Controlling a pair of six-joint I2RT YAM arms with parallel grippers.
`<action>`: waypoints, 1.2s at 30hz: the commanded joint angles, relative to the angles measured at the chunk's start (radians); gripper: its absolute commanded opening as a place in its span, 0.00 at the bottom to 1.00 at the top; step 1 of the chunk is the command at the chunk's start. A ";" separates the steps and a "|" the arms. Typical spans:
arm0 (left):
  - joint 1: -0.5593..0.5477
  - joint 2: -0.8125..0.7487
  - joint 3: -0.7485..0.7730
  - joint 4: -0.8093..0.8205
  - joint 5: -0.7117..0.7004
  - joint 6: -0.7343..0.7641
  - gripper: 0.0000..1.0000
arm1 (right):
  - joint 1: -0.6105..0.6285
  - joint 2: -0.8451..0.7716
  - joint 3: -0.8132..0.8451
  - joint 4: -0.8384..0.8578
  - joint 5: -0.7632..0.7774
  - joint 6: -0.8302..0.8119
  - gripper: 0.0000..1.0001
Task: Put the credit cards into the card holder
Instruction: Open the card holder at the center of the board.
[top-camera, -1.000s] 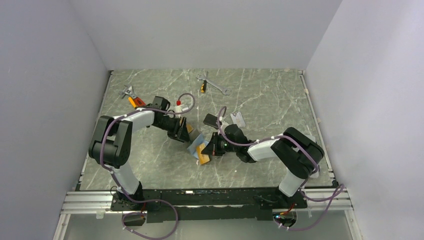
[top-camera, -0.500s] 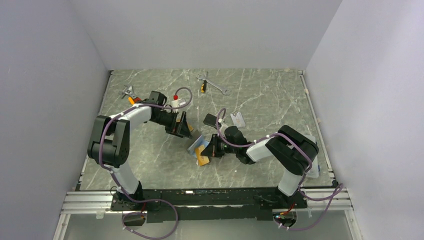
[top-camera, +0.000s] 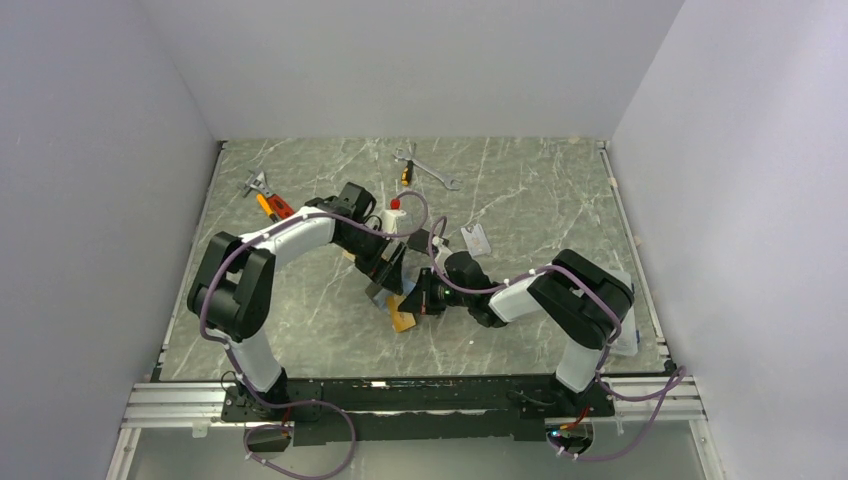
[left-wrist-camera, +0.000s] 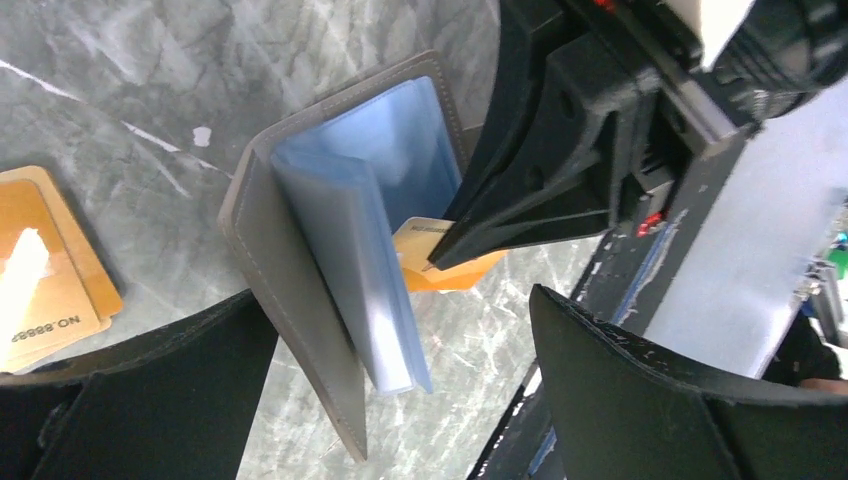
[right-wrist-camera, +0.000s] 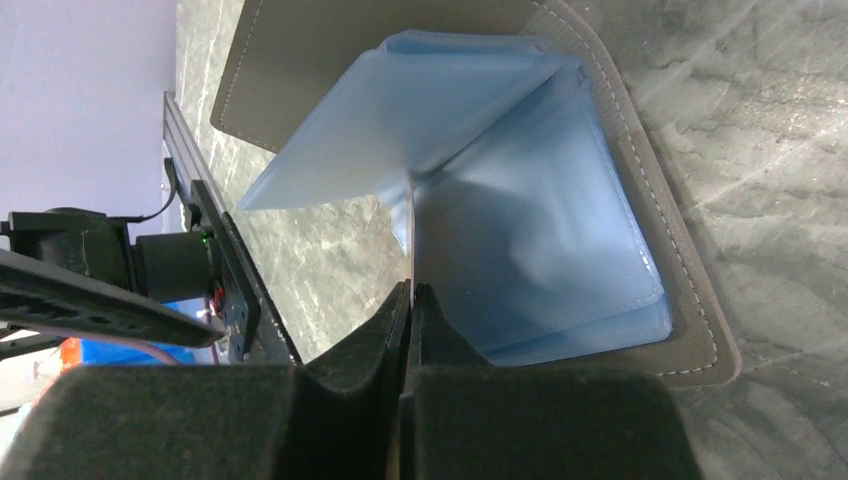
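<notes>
The card holder (left-wrist-camera: 300, 290) stands open on the table, taupe cover outside and light blue pockets (right-wrist-camera: 520, 210) fanned apart. My left gripper (left-wrist-camera: 400, 400) hangs open over it, one finger on each side, touching nothing. My right gripper (right-wrist-camera: 410, 295) is shut on an orange credit card (left-wrist-camera: 445, 270), whose edge points in among the blue pockets. From above, that card (top-camera: 403, 320) pokes out below the right gripper (top-camera: 418, 299), right beside the holder (top-camera: 377, 291). A second orange card (left-wrist-camera: 45, 280) lies flat on the table left of the holder.
A silver-grey card (top-camera: 477, 238) lies behind the right arm. A wrench (top-camera: 430, 168) lies at the back of the marble table (top-camera: 300, 330), and an orange-handled tool (top-camera: 265, 198) at the back left. The two arms meet close together at the middle.
My left gripper has opened wide and swung right, from beside the holder to over it. The right gripper with the orange card has barely moved.
</notes>
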 joint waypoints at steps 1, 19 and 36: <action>-0.013 0.005 0.020 -0.025 -0.133 0.066 0.99 | 0.006 0.019 -0.002 -0.027 0.029 -0.024 0.00; 0.009 0.050 0.036 -0.041 -0.243 0.089 0.83 | 0.002 -0.073 -0.094 -0.048 0.056 -0.026 0.00; -0.018 0.093 -0.027 -0.110 0.055 0.114 0.36 | -0.037 -0.227 -0.185 -0.101 0.091 -0.016 0.00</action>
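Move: The left hand's open fingers are above and to the right of the card holder's raised left leaf, which lies about 4 cm left, level fore and aft, and 4 cm down. The orange cards lie some 8 cm ahead and 7 cm left, the black card case about 10 cm ahead and 7 cm right. From the right hand, which still grips an orange card, that leaf is some 4 cm ahead and 7 cm left at about its height; the blue right leaf lies 3 cm ahead, 1 cm left and 3 cm down. Down and left by about 4 cm each, and slightly forward, the left hand sinks onto the raised left leaf, its fingers tipping some 15 degrees steeper. They close to about a third open and pinch the leaf, then the hand draws back and right a couple of centimetres. Meanwhile the right hand, keeping its card gripped, pulls away to the right and back, about 4 cm in all. ##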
